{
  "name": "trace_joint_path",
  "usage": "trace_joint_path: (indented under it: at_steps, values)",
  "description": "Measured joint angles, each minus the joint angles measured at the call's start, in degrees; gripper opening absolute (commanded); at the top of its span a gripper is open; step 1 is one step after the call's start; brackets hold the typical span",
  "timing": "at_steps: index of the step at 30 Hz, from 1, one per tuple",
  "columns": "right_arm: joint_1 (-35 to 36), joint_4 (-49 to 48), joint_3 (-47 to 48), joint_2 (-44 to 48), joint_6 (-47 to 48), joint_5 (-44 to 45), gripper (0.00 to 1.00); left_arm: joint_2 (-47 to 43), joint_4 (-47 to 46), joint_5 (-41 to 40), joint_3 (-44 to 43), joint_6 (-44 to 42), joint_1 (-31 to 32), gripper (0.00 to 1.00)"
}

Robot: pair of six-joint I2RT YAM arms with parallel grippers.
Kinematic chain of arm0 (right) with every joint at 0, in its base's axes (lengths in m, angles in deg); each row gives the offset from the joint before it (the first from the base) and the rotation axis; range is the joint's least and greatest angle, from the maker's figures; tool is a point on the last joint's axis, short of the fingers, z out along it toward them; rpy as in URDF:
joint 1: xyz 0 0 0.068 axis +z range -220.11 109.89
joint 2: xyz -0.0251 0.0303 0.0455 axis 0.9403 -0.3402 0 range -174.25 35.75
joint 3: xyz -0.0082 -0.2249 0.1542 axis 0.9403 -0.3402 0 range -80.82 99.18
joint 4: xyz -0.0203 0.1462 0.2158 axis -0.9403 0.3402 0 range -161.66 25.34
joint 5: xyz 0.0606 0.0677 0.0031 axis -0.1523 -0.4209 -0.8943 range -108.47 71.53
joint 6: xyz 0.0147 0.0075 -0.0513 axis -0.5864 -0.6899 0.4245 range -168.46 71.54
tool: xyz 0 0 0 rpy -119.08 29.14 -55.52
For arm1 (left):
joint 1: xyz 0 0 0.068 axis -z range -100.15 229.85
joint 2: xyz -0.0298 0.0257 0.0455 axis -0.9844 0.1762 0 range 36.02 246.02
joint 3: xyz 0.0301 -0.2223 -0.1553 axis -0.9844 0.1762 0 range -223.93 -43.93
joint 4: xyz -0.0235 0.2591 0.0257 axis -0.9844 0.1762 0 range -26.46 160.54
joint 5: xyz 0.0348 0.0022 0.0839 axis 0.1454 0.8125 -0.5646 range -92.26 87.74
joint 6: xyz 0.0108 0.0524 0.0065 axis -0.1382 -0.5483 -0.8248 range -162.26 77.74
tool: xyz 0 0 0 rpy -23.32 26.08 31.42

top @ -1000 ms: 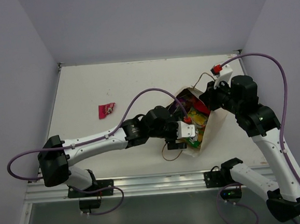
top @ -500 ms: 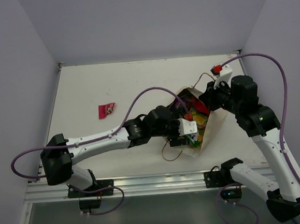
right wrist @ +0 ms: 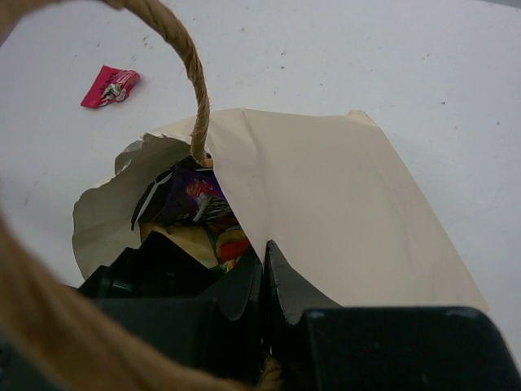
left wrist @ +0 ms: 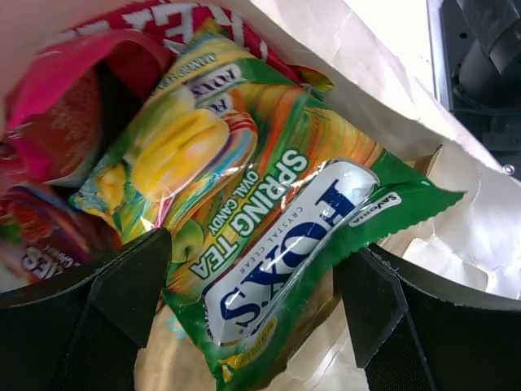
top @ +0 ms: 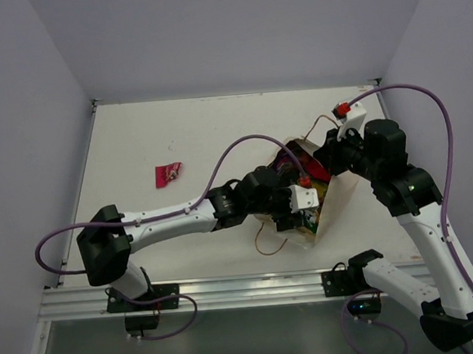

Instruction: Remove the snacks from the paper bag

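Note:
The cream paper bag [top: 335, 204] lies on its side on the table, mouth facing my left arm. My right gripper [top: 327, 158] is shut on its upper rim [right wrist: 326, 204], holding the mouth open. My left gripper [top: 301, 212] reaches into the mouth with its jaws wide open. In the left wrist view the black fingers [left wrist: 122, 285] stand on either side of a green-yellow snack packet [left wrist: 269, 204] without pinching it. A red packet [left wrist: 163, 16] and a pink packet [left wrist: 57, 106] lie behind it. A purple packet [right wrist: 195, 195] shows deeper in the bag.
One red packet [top: 168, 173] lies alone on the table at the left, also in the right wrist view [right wrist: 110, 85]. A brown cord handle [right wrist: 191, 65] arches over the right wrist camera. The other handle loop [top: 266, 242] lies on the table beside the bag's mouth.
My left arm has pushed to the right, carrying its open gripper further into the bag's mouth. The right arm and the bag have stayed put.

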Motion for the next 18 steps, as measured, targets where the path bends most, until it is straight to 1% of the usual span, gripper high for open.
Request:
trace_joint_path:
  at_steps: [2, 4, 5, 7, 8, 11, 15, 18]
  values:
    - [0.0, 0.0, 0.0, 0.0, 0.0, 0.0, 0.06, 0.8, 0.0, 0.7, -0.1, 0.1, 0.0, 0.87]
    - [0.0, 0.0, 0.0, 0.1, 0.0, -0.1, 0.06, 1.4, 0.0, 1.1, -0.3, 0.2, 0.0, 0.74]
    - [0.0, 0.0, -0.1, 0.1, 0.0, -0.1, 0.06, 1.7, 0.0, 1.1, -0.6, 0.3, 0.0, 0.58]
    - [0.0, 0.0, -0.2, 0.2, 0.0, -0.3, 0.06, 2.3, 0.0, 1.1, -1.3, 0.6, 0.0, 0.38]
    - [0.0, 0.0, -0.3, 0.2, 0.0, -0.4, 0.06, 2.5, -0.1, 1.1, -1.7, 0.7, 0.0, 0.2]
    - [0.0, -0.1, -0.3, 0.3, 0.0, -0.6, 0.06, 2.6, -0.7, 0.5, -2.4, 0.7, 0.0, 0.0]
    - [0.0, -0.4, -0.7, 0.6, 0.0, -0.6, 0.05, 1.7, -0.8, -0.6, -2.7, 1.0, 0.0, 0.0]
    - [0.0, -0.5, -0.8, 0.9, -0.1, 0.2, 0.03, -0.9, 0.5, -2.0, -2.7, 1.8, 0.0, 0.0]
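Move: The green Fox's candy packet lies just past the left hand's open fingertips inside the paper bag, its middle about 3 cm to the right, 1 cm ahead and 3 cm below. The red packet is roughly 10 cm ahead, 5 cm to the right and 3 cm lower; the purple packet is some 12 cm ahead, 2 cm to the left and 4 cm lower. From the right hand, the Fox's packet lies about 9 cm back, 3 cm left and 15 cm below. The Fox's packet gets pinched by the left hand, which eases about 1 cm down and then 1 cm to the right while its wide-open fingers shut fully on the foil, then draws upward by some 3.5 cm, speeding up, with hardly any turn of the wrist. The right hand stays put and keeps its grip on the paper bag's rim. ##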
